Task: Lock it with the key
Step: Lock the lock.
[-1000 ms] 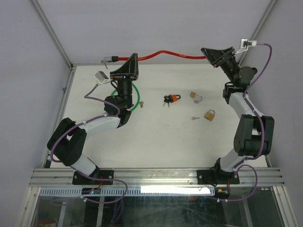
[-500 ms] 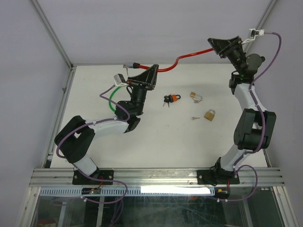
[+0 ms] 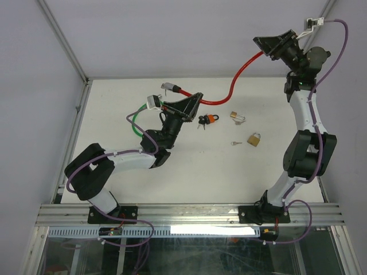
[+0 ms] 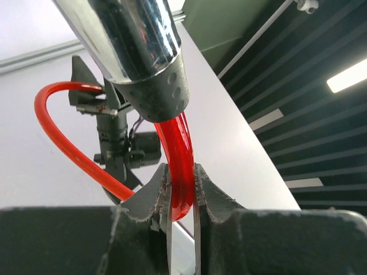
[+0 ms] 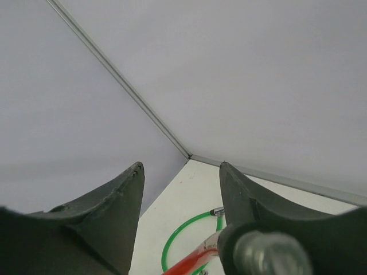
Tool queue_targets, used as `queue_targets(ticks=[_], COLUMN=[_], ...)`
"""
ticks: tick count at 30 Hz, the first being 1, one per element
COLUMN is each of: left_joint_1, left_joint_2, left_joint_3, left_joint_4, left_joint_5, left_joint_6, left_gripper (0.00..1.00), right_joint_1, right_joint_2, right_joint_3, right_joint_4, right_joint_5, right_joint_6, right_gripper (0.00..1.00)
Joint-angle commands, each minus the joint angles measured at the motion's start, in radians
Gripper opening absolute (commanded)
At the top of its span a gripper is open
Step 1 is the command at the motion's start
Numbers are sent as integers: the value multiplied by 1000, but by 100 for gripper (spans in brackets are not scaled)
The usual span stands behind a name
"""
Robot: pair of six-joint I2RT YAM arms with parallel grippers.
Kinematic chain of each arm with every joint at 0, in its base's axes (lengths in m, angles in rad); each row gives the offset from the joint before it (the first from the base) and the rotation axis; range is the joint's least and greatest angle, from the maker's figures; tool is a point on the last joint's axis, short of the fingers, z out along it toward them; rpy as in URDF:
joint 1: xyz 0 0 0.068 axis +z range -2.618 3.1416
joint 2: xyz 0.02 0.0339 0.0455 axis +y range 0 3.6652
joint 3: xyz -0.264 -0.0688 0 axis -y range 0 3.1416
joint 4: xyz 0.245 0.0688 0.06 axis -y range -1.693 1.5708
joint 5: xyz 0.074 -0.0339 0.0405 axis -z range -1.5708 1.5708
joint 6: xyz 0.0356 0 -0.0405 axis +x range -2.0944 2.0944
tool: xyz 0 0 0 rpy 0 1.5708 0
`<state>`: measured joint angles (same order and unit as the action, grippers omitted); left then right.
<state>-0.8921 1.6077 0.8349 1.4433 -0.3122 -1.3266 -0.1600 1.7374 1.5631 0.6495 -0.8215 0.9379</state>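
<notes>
My left gripper (image 3: 196, 98) (image 4: 180, 172) is shut on a red cable (image 3: 238, 77) (image 4: 182, 189), just below its chrome end piece (image 3: 170, 87) (image 4: 137, 51). The cable arcs up to my right gripper (image 3: 261, 43) (image 5: 180, 169), raised high at the back right. Its jaws stand apart, with wall and table showing between them. The cable's other end (image 5: 264, 252) lies against the right finger. On the table lie a small loose key (image 3: 236, 143), a brass padlock (image 3: 254, 138), a second padlock (image 3: 237, 117), and an orange padlock with black keys (image 3: 207, 120).
A green cable loop (image 3: 133, 121) (image 5: 180, 240) lies on the table behind my left arm. Grey enclosure walls with metal frame bars (image 3: 63, 46) stand to the left, back and right. The rail (image 3: 189, 215) runs along the near edge.
My left gripper swung right toward the orange padlock, carrying the cable's chrome end. My right gripper rose and moved right, its jaws widening, and the red cable now bends steeply.
</notes>
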Motion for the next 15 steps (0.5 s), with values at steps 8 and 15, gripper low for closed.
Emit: queue_targets(ticks=[8, 15], left_joint_1=[-59, -61], left_joint_2=[51, 35], left_joint_3=[55, 33], left_joint_4=[157, 173], left_joint_5=[126, 120], left_joint_6=[-99, -51], left_gripper=[0, 0], right_joint_1=[160, 129], right_joint_2=[-1, -12], right_joint_3=[96, 112], right_joint_4=[-414, -576], right_joint_5=[-309, -332], right_joint_6=[-293, -412], right_gripper=[63, 55])
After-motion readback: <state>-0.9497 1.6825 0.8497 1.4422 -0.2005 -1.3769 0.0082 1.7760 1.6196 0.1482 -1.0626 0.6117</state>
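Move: The red lock's free plug end sits loosely at the open right fingers, about 4 cm to the right of the hand point and roughly level with it. The metal lock head lies some 27 cm to the right hand's left, 15 cm nearer the base and 3 cm lower. The left hand grips the hose beside that head, which is about 7 cm to its left, 3 cm ahead and 2 cm above; the plug end lies some 23 cm to its right, 19 cm ahead and 6 cm higher. Leftward and down, with a little draw back, the right hand sweeps about 13 cm towards the lock head, swinging some 20 degrees counter-clockwise and tipping its open fingers down as the red hose lies across them. The left hand comes to meet it, going about 4 cm right, slightly down and back, turning a little clockwise and keeping its pinch on the hose beside the head. ##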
